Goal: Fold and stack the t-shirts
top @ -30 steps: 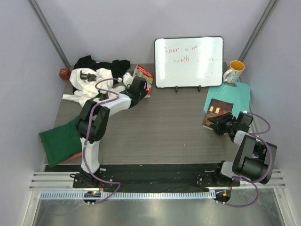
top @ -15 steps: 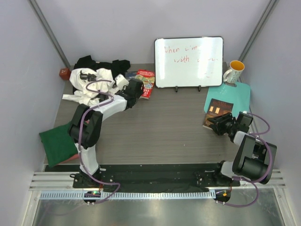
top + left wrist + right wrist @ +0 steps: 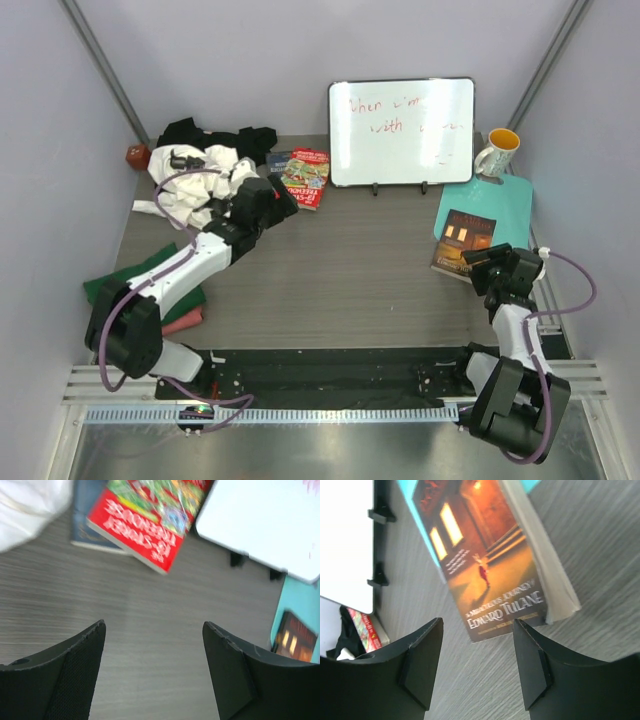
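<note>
A crumpled white t-shirt (image 3: pixel 195 185) with small black marks lies at the back left, over a black t-shirt (image 3: pixel 215 135). A folded dark green t-shirt (image 3: pixel 140 285) sits at the left edge on a salmon pink one (image 3: pixel 185 322). My left gripper (image 3: pixel 283 196) hovers just right of the white shirt, open and empty (image 3: pixel 154 626) over bare table; the white shirt (image 3: pixel 30 505) shows at the wrist view's top left. My right gripper (image 3: pixel 474 262) is open (image 3: pixel 478 622) and empty, just short of a brown book (image 3: pixel 490 565).
A red book (image 3: pixel 306 177) lies flat on a blue book (image 3: pixel 278 160) just left of the whiteboard (image 3: pixel 400 130). The brown book (image 3: pixel 462 240) rests partly on a teal mat (image 3: pixel 505 200). A mug (image 3: pixel 497 152) stands back right, and a reddish object (image 3: pixel 137 155) back left.
The left gripper opened and drew back from the red book, which was tilted up and now lies flat. The right gripper opened wider and pulled back from the brown book.
</note>
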`<state>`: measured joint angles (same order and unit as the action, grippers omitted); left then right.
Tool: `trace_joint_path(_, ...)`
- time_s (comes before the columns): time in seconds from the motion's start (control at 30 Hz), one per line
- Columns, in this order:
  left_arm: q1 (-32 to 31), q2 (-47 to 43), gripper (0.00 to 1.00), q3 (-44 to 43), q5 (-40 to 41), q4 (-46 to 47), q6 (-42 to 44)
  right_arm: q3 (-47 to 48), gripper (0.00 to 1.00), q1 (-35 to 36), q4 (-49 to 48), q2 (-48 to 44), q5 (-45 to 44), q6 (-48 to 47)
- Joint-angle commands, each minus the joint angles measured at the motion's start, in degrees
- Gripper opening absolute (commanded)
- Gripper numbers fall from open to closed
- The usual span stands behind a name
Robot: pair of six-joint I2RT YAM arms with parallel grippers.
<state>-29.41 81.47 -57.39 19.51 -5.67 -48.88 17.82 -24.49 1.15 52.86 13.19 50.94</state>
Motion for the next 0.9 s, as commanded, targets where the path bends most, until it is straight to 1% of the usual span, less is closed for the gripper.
trace_joint_path(0.0,-4.06,5.79,0.78,-0.88,-17.45,2.33,8.09,3.35,0.63,-0.21,2.46,0.67,-2.74,-0.22)
trace_joint_path(0.03,-4.95,9.98,0.78,-3.58,-19.23,2.25,8.62,4.58,0.64,-0.29,2.54,0.14,-2.64,-0.22)
trace_joint_path(0.1,-6.96,15.53,0.77,-7.46,-25.80,1.89,9.94,6.51,0.63,-0.29,4.81,-1.27,-3.52,-0.57)
trace_joint_path(0.13,-7.59,21.13,0.77,-12.18,-32.10,1.89,9.77,8.87,0.64,-0.38,5.61,-1.36,-4.04,-0.75)
trace_joint_path(0.2,-9.51,27.92,0.77,-18.34,-37.23,1.20,9.60,11.87,0.64,-0.38,9.29,0.30,-3.61,-1.98)
trace_joint_path(0.23,-10.22,30.74,0.78,-24.21,-40.48,1.19,9.25,13.88,0.64,-0.38,10.01,1.18,-3.26,-2.16)
trace_joint_path(0.27,-11.01,36.51,0.78,-27.40,-41.56,0.58,9.16,14.25,0.64,-0.38,10.19,1.80,-1.69,-1.81)
trace_joint_path(0.3,-12.33,38.65,0.78,-30.56,-42.61,-0.47,9.24,14.34,0.64,-0.30,10.19,2.15,-1.07,-1.55)
trace_joint_path(0.33,-12.86,41.20,0.79,-36.25,-43.75,-0.83,8.81,14.00,0.64,-0.29,9.93,1.81,-0.37,-1.28)
trace_joint_path(0.37,-13.30,45.14,0.79,-39.09,-44.81,-1.44,8.20,13.64,0.64,-0.38,9.58,1.37,0.42,-1.19)
trace_joint_path(0.4,-13.65,47.44,0.79,-41.64,-46.12,-1.62,7.41,13.29,0.64,-0.30,9.58,0.24,0.43,-1.19)
trace_joint_path(0.43,-13.74,49.38,0.79,-46.45,-47.36,-1.62,5.75,12.33,0.64,-0.29,9.66,-0.21,0.43,-1.37)
trace_joint_path(0.47,-13.92,51.14,0.79,-48.59,-50.07,-1.62,5.03,11.80,0.63,-0.29,9.66,-0.74,0.43,-1.63)
trace_joint_path(0.5,-14.27,54.72,0.79,-50.70,-50.88,-1.71,4.59,11.19,0.64,-0.29,9.58,-1.18,0.61,-1.72)
trace_joint_path(0.53,-14.53,55.98,0.79,-54.29,-51.75,-1.97,4.41,10.05,0.63,-0.29,9.66,-1.62,0.61,-1.89)
trace_joint_path(0.67,-15.59,61.95,0.81,-60.73,-55.00,-2.59,2.40,7.58,0.63,-0.29,9.49,-2.50,1.22,-2.68)
trace_joint_path(0.73,-16.12,65.28,0.81,-63.62,-58.26,-2.33,1.25,6.53,0.63,-0.29,9.14,-2.41,1.31,-3.30)
trace_joint_path(0.8,-16.99,66.97,0.81,-64.60,-58.88,-2.15,-0.07,6.52,0.63,-0.29,10.27,-1.62,0.26,-4.18)
trace_joint_path(0.87,-17.70,68.73,0.82,-64.69,-59.14,-1.01,-0.95,6.43,0.63,-0.38,11.15,-1.45,-2.63,-4.97)
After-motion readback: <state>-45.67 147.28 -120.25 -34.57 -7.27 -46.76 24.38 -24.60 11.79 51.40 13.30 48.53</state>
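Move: The Edward Tulane book, flat on the table and partly on the teal tray, lies far to the left hand's right: about 53 cm right, 5 cm nearer the base and some 16 cm below. The red book is about 13 cm ahead of the left hand, 3 cm right and 14 cm below. From the right hand, the Tulane book's middle is roughly 7 cm ahead, 1 cm left and 5 cm below, and the tray's is about 15 cm ahead and 6 cm right. Towards the Edward Tulane book sweeps the open left hand, leaving the red book behind: about 35 cm to the right, sinking some 12 cm mostly in the first half while turning clockwise about 60 degrees, then slowing short of the book. The open right hand dips slightly, lifts about 6 cm with a small push forward, then sinks and draws back partway, still without gripping. ##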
